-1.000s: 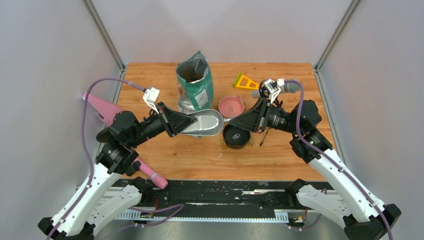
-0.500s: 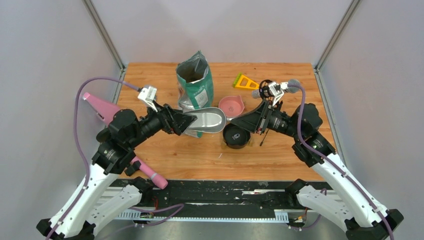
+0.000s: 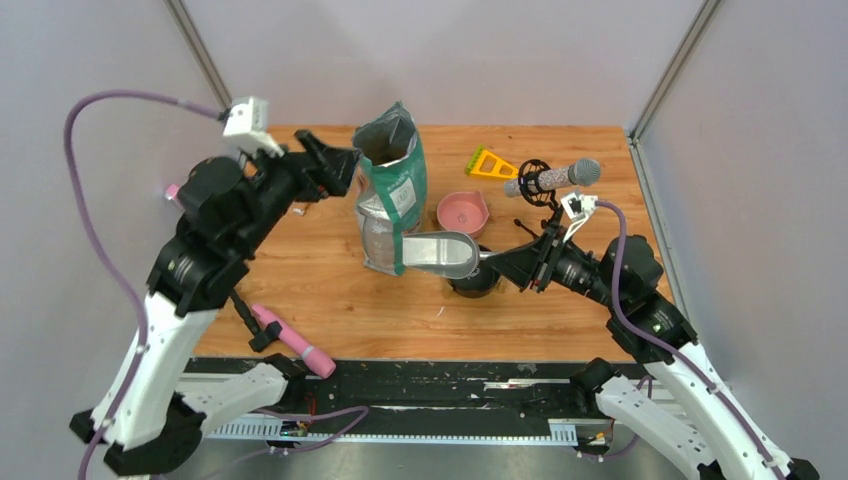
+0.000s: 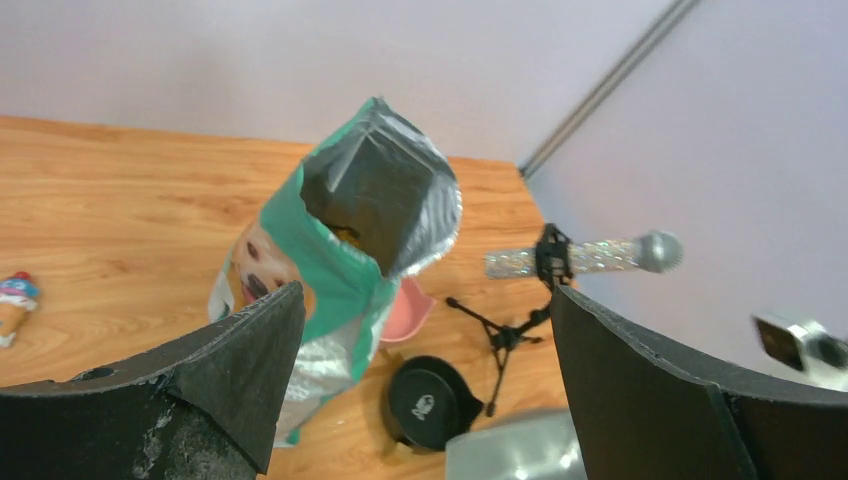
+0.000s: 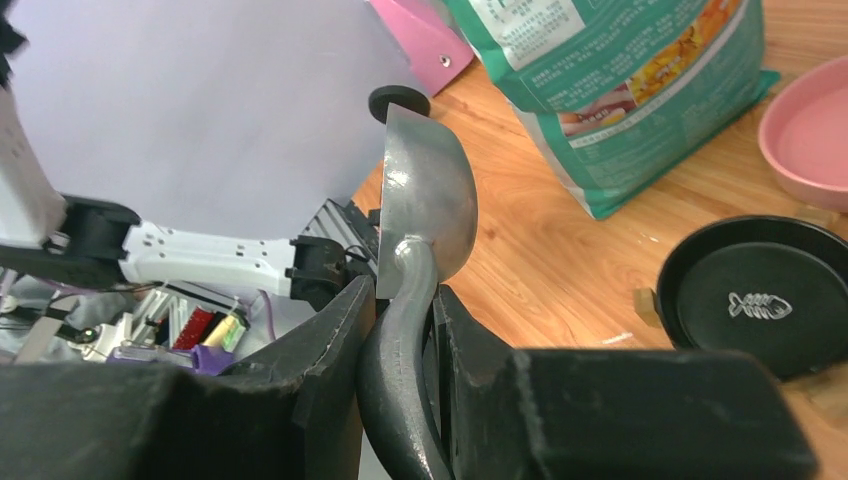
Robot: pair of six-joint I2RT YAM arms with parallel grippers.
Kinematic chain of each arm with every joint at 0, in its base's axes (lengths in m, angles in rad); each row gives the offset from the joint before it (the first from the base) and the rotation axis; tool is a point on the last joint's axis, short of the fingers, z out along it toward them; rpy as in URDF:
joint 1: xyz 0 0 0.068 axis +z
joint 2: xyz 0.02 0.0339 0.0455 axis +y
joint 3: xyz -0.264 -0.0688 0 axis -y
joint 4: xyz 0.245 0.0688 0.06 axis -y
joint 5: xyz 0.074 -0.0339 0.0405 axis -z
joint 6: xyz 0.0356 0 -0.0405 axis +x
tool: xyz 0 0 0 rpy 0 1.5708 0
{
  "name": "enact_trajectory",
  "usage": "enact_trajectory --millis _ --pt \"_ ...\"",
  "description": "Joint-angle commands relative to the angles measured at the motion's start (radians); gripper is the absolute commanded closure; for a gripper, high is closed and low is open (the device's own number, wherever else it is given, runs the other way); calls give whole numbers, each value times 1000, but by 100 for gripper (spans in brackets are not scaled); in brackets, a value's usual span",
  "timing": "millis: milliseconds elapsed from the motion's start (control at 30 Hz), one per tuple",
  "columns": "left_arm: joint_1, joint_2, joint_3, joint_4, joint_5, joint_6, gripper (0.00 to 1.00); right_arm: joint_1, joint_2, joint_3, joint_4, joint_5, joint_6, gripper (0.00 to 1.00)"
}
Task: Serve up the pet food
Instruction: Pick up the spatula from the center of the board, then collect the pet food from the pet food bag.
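Note:
The teal-green and white bag [image 3: 391, 190] stands open at the back middle of the table. Deep in its dark mouth a little brown pet food [image 4: 345, 234] shows. My left gripper [image 3: 338, 166] hangs open just left of the bag's top, nothing between its fingers [image 4: 250, 350]. My right gripper [image 3: 512, 262] is shut on the dark handle of the grey metal scoop [image 3: 440, 253]. The scoop hovers in front of the bag and partly over the black bowl [image 3: 474, 283]. No kibble shows in the scoop. The pink bowl [image 3: 463, 212] sits right of the bag.
A glittery microphone on a small black tripod [image 3: 548, 179] stands right of the bowls. A yellow triangular piece [image 3: 489, 163] lies at the back right. A pink tube [image 3: 292, 341] lies at the near left edge, and a small toy [image 4: 12, 300] left of the bag.
My left gripper let go of the scoop, opened wide, and rose back-left to the bag's top. My right gripper kept the scoop and shifted it right and nearer, over the black bowl.

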Motion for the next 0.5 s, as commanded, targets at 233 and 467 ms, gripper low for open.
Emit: enact_trajectory --millis 233,467 --pt "1 498 487 -290 -236 317 0 2 1 -12 -60 33 -110 100" --pt "7 644 607 -370 -228 438 0 1 15 -13 -61 -14 -124 100"
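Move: The pet food bag's open mouth lies about 15 cm ahead of the left gripper, 6 cm to its right and some 17 cm below. From that gripper, the pink bowl is roughly 24 cm ahead and 22 cm right, the black bowl about 10 cm ahead and 24 cm right, both some 44 cm down. From the right hand, already holding the metal scoop, the mouth is about 23 cm ahead, 21 cm left, nearly level; the black bowl 18 cm ahead, 4 cm left, 30 cm below. Bring the open left gripper forward about 13 cm and some 5 cm down, to just above the bag's mouth, rolling its left side up by roughly 30 degrees and tipping the fingers slightly down as it slows. Meanwhile lower the right hand about 4 cm, keeping its hold on the scoop and letting the scoop's blade end dip a little. ##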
